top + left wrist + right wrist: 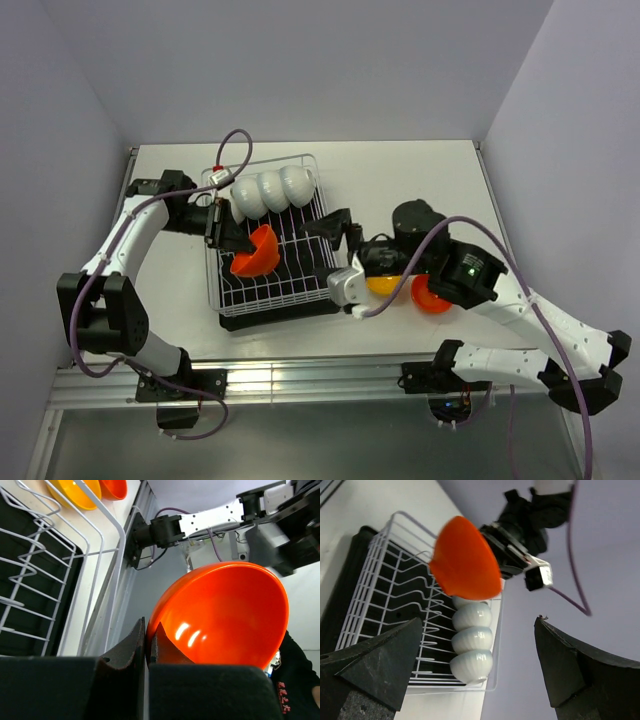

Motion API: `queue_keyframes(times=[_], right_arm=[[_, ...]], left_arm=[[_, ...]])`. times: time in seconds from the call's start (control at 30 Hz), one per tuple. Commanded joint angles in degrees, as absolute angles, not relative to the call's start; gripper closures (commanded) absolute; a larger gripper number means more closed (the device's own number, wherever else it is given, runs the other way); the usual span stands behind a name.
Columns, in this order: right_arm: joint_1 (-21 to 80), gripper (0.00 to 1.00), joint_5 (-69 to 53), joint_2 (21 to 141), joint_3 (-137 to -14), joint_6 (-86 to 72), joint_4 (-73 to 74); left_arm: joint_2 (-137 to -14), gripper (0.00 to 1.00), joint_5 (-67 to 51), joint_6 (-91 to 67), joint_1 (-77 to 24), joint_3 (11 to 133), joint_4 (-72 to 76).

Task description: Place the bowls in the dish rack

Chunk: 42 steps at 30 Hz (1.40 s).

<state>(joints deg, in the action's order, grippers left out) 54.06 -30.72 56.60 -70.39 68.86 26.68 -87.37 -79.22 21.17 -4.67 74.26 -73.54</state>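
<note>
The dish rack [214, 285] is a white wire basket on a black tray, left of centre. Four white bowls [270, 190] stand on edge in a row at its far end, also in the right wrist view as white bowls [472, 640]. My left gripper [232, 240] is shut on the rim of a red-orange bowl [255, 252] held tilted over the rack's middle; close up, the left gripper [147, 640] pinches that bowl [225, 615]. My right gripper [338, 250] hangs open and empty at the rack's right side. A yellow-orange bowl [384, 285] and another red-orange bowl [432, 297] lie on the table, partly hidden under the right arm.
The right wrist view looks across the rack [380, 595] at the held bowl [465, 562], with the right gripper [472, 667] wide apart. The rack's rim [117, 535] runs beside the left gripper. Walls close the table at the back and sides.
</note>
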Motion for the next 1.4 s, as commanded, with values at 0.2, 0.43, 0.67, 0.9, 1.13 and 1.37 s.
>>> queue_keyframes(times=[0.2,0.43,0.67,0.9,1.13,1.37], right_arm=[[59.07,0.03,-24.96,63.36,-79.08,52.78,29.0],[44.93,0.05,-29.1,67.32,-89.98,9.06,29.79],[37.27,0.17,-32.87,72.24,-89.03,-17.13,25.59],[37.62,0.24,-31.38,76.99,-91.85,-17.84,26.19],[41.65,0.26,-21.73,79.01,-90.53,-8.36,29.09],[42.36,0.38,-13.11,83.58,-92.2,-4.57,31.29]], left_arm=[[-79.47,1.0,-78.25,20.79,-5.89,74.53,-72.29],[-62.85,1.0,-52.79,-11.23,-6.5,67.51,-33.62],[-59.06,1.0,-34.15,-15.56,-12.73,66.88,-26.01],[-62.49,1.0,-26.29,-13.8,-19.33,71.45,-27.42],[-64.51,1.0,-22.16,-14.5,-22.76,73.47,-27.69],[-65.65,1.0,-18.72,-13.89,-25.49,74.97,-27.33]])
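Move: The red bowl is already rim-pinched by the left hand over the rack, its middle about 4 cm back and 2 cm right of the fingers, 2 cm below; from the open right gripper it lies about 10 cm left, 2 cm ahead and 13 cm lower. From the left hand, the right gripper is 11 cm right, 6 cm back and 12 cm up; the nearest-to-right white bowl is 24 cm ahead, 7 cm right and 17 cm down. The red bowl, still pinched by its rim, is carried about 7 cm forward and 5 cm up by the left hand while that wrist turns some 50 degrees. The right hand first dips left, then swings forward about 12 cm, rising and sinking again, rolls roughly 80 degrees about its fingers and narrows them by a third around the bowl's right-hand rim; contact there can't be made out. ##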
